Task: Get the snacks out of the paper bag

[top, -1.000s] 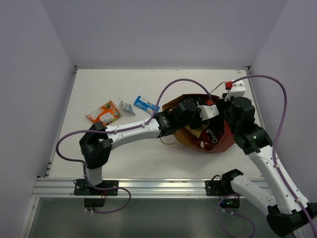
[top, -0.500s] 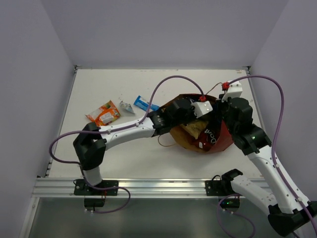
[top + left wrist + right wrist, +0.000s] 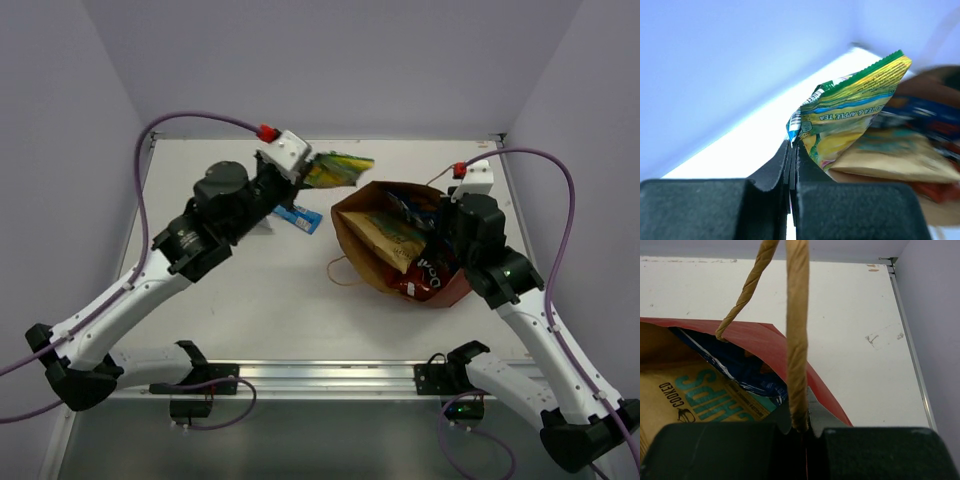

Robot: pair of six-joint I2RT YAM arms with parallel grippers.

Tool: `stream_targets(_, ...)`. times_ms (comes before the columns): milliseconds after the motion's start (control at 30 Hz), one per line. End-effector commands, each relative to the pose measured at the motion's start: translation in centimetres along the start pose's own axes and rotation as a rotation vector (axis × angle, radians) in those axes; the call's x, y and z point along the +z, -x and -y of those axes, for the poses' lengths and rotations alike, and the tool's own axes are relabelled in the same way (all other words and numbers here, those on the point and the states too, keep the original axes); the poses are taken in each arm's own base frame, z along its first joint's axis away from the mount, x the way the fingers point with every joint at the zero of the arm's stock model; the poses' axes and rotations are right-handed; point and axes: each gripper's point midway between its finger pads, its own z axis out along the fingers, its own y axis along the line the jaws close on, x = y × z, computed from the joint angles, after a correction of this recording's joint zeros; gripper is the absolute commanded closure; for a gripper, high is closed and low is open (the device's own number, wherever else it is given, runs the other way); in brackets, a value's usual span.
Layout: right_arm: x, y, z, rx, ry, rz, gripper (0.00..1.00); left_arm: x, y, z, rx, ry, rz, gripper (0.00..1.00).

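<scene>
My left gripper (image 3: 306, 172) is raised over the back of the table, left of the paper bag, and is shut on the corner of a green and yellow snack packet (image 3: 338, 169). In the left wrist view the jaws (image 3: 792, 146) pinch that packet (image 3: 852, 110) at its sealed edge. The paper bag (image 3: 362, 262) stands open at the right, red outside. A tan snack bag with teal print (image 3: 392, 234), a blue one (image 3: 404, 205) and a red one (image 3: 430, 277) lie in it. My right gripper (image 3: 802, 427) is shut on the bag's twisted handle (image 3: 796, 335).
A blue snack pack (image 3: 298, 215) lies on the table below my left wrist, left of the bag. The bag's other loop handle (image 3: 340, 272) hangs loose. Walls close in the table at the back and on both sides.
My left gripper shut on the green packet inside the bag, then pulled it out, up and to the left. The right gripper kept its hold on the handle.
</scene>
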Motion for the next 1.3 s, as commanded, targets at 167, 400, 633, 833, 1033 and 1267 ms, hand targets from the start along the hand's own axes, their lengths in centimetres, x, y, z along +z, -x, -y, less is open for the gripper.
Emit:
stream_targets(167, -0.6, 2.1, 0.2, 0.037, -0.004, 0.054, 1.00, -2.7, -6.0, -19.3, -0.028, 0.586, -0.176, 1.00)
stream_targets(400, -0.9, 2.1, -1.1, 0.034, 0.074, 0.044, 1.00, -1.0, -16.6, -30.7, -0.044, 0.878, -0.357, 1.00)
stream_targets(633, -0.9, 1.9, -1.8, 0.018, 0.115, 0.030, 1.00, 4.1, -24.9, -31.4, -0.103, 0.815, -0.484, 0.70)
stream_targets(833, -1.0, 1.8, -2.6, 0.009, 0.164, 0.027, 1.00, 4.9, -19.8, -23.2, -0.055, 0.615, -0.377, 0.13)
stream_targets(1033, -1.8, 2.2, -3.6, -0.027, 0.242, 0.035, 1.00, 6.0, -10.7, -5.5, 0.207, 0.065, -0.122, 0.09)
stream_targets(1267, -2.5, 2.2, -4.5, -0.071, 0.313, 0.038, 1.00, 6.7, -8.5, 7.9, 0.551, -0.331, 0.018, 0.09)
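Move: My left hand already holds the green-yellow packet high up. Its bare spot on the table lies about 24 cm ahead, 25 cm to the left and 36 cm below. From this hand the orange snack lies 12 cm ahead and 29 cm left, the silver packet 15 ahead and 18 left, the blue bar 16 ahead and 8 left; the paper bag is 3 cm ahead, 17 cm right. The spot is some 21 cm ahead of my right hand and 50 cm left. I swing the green-yellow packet left and forward, then down, about 25 cm each way, turning my left hand some 50 degrees counter-clockwise and tipping it down. I open over the table beyond the orange snack, then sweep back right, rising, with fingers wide to the bag's left rim. My right hand keeps the bag's handle pinched, easing 3 cm left. ##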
